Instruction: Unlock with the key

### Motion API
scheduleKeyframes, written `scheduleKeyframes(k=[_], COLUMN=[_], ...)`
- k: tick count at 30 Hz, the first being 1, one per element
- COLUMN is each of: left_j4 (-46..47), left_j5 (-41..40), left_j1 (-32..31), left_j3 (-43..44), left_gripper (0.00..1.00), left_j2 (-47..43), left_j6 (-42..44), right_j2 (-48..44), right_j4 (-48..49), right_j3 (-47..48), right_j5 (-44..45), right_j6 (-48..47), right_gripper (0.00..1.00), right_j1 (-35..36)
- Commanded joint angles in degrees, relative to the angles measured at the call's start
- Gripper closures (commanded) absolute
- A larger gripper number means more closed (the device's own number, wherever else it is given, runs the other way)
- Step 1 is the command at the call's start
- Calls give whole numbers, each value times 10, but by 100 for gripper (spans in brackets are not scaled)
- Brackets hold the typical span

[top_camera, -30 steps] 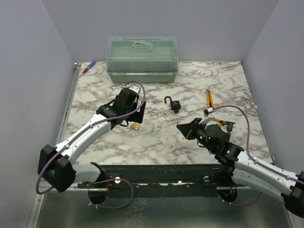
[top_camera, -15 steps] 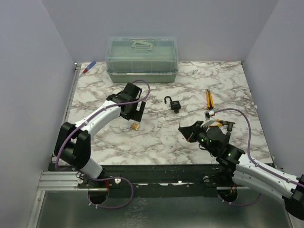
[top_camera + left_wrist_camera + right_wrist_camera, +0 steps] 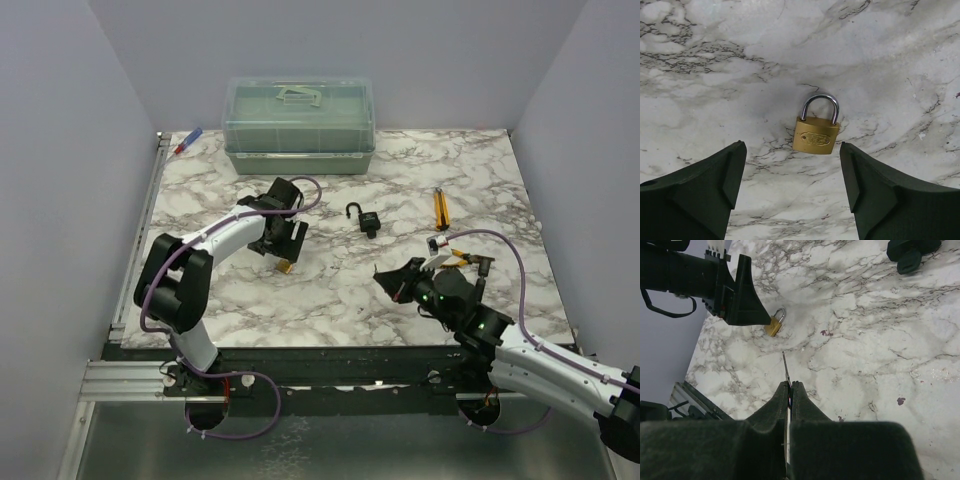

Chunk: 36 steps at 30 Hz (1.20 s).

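A small brass padlock [image 3: 816, 137] lies flat on the marble table [image 3: 330, 290], its shackle pointing away from the left wrist camera. My left gripper [image 3: 791, 162] hovers just behind it, open, a finger on either side and nothing between them. In the top view this padlock [image 3: 286, 266] sits right below the left gripper [image 3: 282, 238]. My right gripper [image 3: 790, 384] is shut on the key [image 3: 785, 365]. Only the key's thin shaft sticks out, pointing up from the fingertips. A black padlock [image 3: 367, 220] with its shackle open lies mid-table.
A clear lidded box [image 3: 299, 125] stands at the back. A yellow-handled tool [image 3: 439, 207] lies right of the black padlock, and a red and blue pen [image 3: 187, 141] at the back left corner. The right gripper [image 3: 386, 279] hangs over the table's front right.
The left arm has lowered its gripper toward the brass padlock, and its jaws have narrowed a little. The right gripper has barely shifted, still holding the key.
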Motion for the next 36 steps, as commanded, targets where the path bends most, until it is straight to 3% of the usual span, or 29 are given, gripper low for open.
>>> scheduleKeyframes(k=[1,26,28,36], left_j4=[7,6,5,0], left_j5=[53,42,26,37], left_j1=[4,-19,-22,-32], left_j3=[3,2,-3,-12], left_gripper=[19,39,43,78], left_j2=[18,78,76,71], left_j6=[14,-5,-10,-59], right_j2=[-10,-45,-47,-53], right_j4=[5,-31,-35,-44], right_j3=[-8,-11,-10,-11], right_j5=[-12,-2,0,4], right_j6=[-9,-20,-20,-19], right_gripper=[100,100,100,100], right_j1=[-3,-3,-3,-3])
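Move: The brass padlock lies almost beneath the left hand, roughly 4 cm down, about 1 cm back and 2 cm to its right. The black lock box is some 18 cm right of the padlock and about 10 cm farther out. The key in the right fingers hovers around 9 cm higher than the left hand, some 21 cm to its right and 7 cm back. From the right hand the padlock is about 21 cm left, 7 cm ahead and 13 cm down. The brass padlock, lying with its shackle outward, is taken by the left hand, which sinks about 3.5 cm onto it while easing roughly 1.5 cm back and to the right, its fingers tilting slightly nearer to vertical. Low over the table it stops sinking, and the fingers, narrowing on the way, close faster from either side to pinch the body's narrow edges. ##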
